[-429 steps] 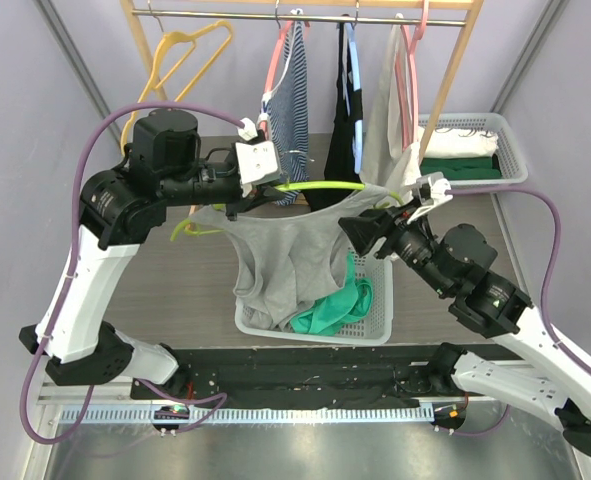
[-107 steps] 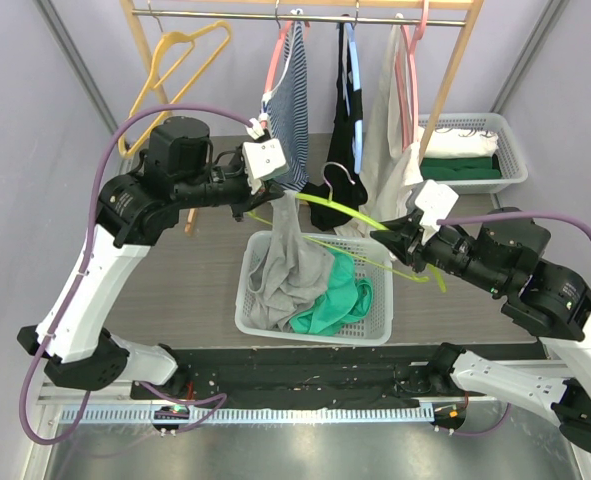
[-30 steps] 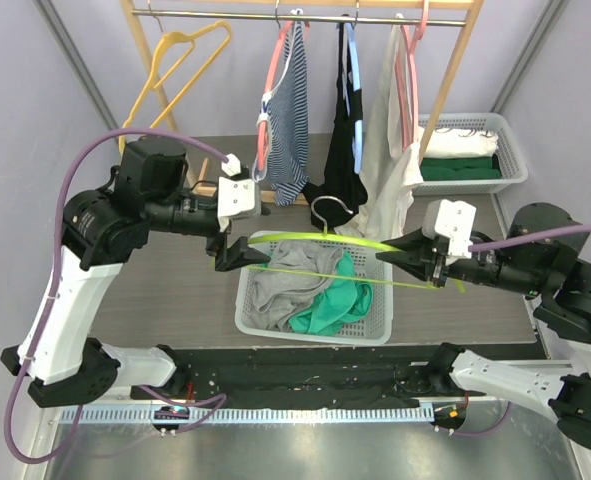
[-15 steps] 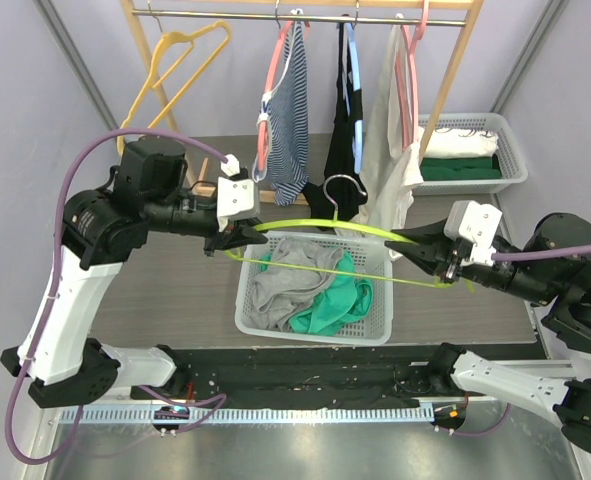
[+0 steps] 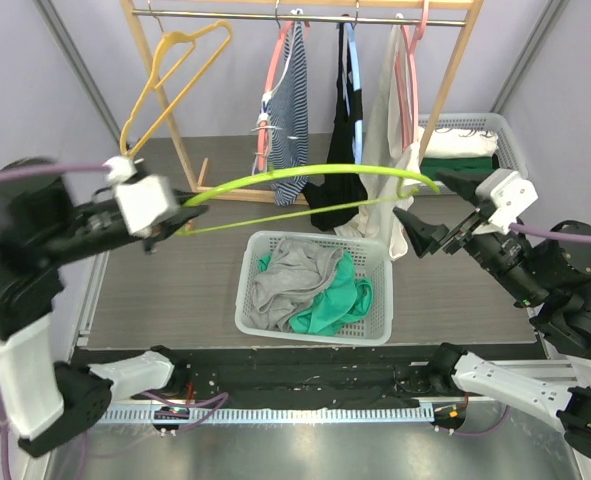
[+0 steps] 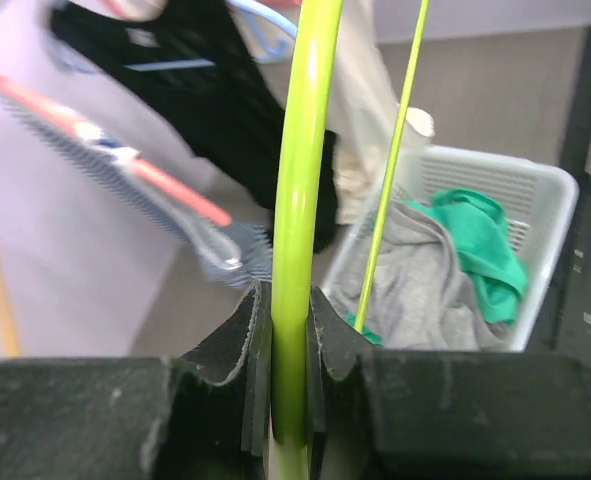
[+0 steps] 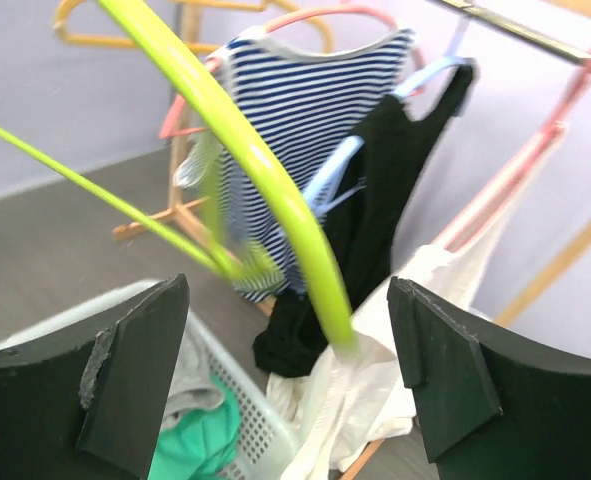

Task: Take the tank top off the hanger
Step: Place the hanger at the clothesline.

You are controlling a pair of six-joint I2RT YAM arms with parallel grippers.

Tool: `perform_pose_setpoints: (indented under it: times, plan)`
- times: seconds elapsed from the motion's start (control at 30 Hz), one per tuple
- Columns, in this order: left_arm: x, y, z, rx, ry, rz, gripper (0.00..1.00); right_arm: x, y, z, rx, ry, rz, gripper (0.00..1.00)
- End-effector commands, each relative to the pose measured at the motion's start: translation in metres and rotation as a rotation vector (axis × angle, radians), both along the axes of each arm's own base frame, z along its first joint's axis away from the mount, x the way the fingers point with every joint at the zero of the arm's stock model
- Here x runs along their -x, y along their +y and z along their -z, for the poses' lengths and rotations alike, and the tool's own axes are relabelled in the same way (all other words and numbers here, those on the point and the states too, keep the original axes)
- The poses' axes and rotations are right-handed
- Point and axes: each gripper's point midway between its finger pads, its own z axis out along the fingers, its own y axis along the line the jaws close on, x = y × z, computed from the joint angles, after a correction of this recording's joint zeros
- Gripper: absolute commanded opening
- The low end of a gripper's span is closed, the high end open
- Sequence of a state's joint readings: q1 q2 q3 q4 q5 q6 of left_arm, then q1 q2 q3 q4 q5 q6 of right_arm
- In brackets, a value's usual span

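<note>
The grey tank top (image 5: 287, 276) lies crumpled in the white basket (image 5: 247, 322), off the hanger; the left wrist view shows it too (image 6: 425, 292). The bare lime-green hanger (image 5: 305, 174) arcs above the basket. My left gripper (image 5: 171, 222) is shut on the hanger's left end, the green bar (image 6: 293, 250) pinched between its pads (image 6: 247, 340). My right gripper (image 5: 437, 210) hangs open just beyond the hanger's right tip, touching nothing. In the right wrist view the hanger (image 7: 243, 150) passes in front of the open right gripper (image 7: 290, 375).
A green garment (image 5: 343, 298) shares the basket. On the wooden rack (image 5: 305, 14) hang a striped top (image 5: 287, 110), a black top (image 5: 347, 140), a white garment (image 5: 387, 130) and an empty yellow hanger (image 5: 175, 72). A second basket (image 5: 473, 150) with folded clothes stands back right.
My right gripper opened and let go of the hanger. The left arm swung left and pulled back, carrying the hanger higher above the basket.
</note>
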State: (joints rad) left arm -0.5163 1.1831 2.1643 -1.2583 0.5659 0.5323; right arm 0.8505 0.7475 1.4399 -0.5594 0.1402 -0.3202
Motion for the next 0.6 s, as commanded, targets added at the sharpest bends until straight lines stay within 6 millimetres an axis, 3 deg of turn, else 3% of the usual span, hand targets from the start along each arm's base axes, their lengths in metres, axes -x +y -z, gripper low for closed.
perform_pose_setpoints:
  times: [0.0, 0.13, 0.23, 0.33, 0.37, 0.43, 0.57]
  plan:
    - [0.039, 0.046, -0.043, 0.087, -0.193, -0.123, 0.0, -0.012, -0.032, -0.04, -0.182, -0.067, 0.173, 0.9]
    - [0.025, 0.09, -0.045, 0.1, -0.246, -0.407, 0.0, -0.013, -0.035, -0.049, -0.224, -0.073, 0.191, 0.9]
    - [0.009, 0.109, -0.049, 0.126, -0.264, -0.551, 0.0, -0.013, -0.03, -0.049, -0.216, -0.064, 0.172, 0.9]
    - [-0.008, 0.146, -0.072, 0.212, -0.339, -0.791, 0.01, -0.015, -0.029, -0.044, -0.208, -0.052, 0.175, 0.9]
    - [-0.017, 0.153, -0.071, 0.21, -0.34, -0.85, 0.0, -0.016, -0.027, -0.042, -0.204, -0.049, 0.173, 0.9]
    - [-0.024, 0.165, -0.077, 0.217, -0.379, -0.923, 0.0, -0.016, -0.025, -0.039, -0.201, -0.043, 0.168, 0.9]
    - [-0.046, 0.167, -0.055, 0.138, -0.337, -0.974, 0.0, -0.017, -0.022, -0.035, -0.199, -0.033, 0.158, 0.9]
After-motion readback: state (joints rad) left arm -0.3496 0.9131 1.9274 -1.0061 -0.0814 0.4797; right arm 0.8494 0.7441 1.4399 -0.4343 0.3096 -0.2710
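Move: The left hand grips one end of the empty green hanger. The free stretch of clothesline for it is about 30 cm ahead, 4 cm to the right and some 10 cm above. The yellow hanger is about 24 cm ahead, 4 cm left and slightly higher; the striped tank top hangs some 26 cm ahead, 15 cm right and slightly lower. From the right hand, that free stretch is roughly 28 cm ahead, 35 cm left and 10 cm up. Sweeping left about 14 cm, the left hand first draws back some 6 cm and rises about 4 cm, then curves forward again to end slightly farther out than it began, keeping its pinch on the green hanger's end. Meanwhile it turns nearly 50 degrees counter-clockwise and tips its fingers up, bringing the hanger's free end round towards the clothesline. The right hand, already open, eases a few centimetres up and right, away from the hanger. ##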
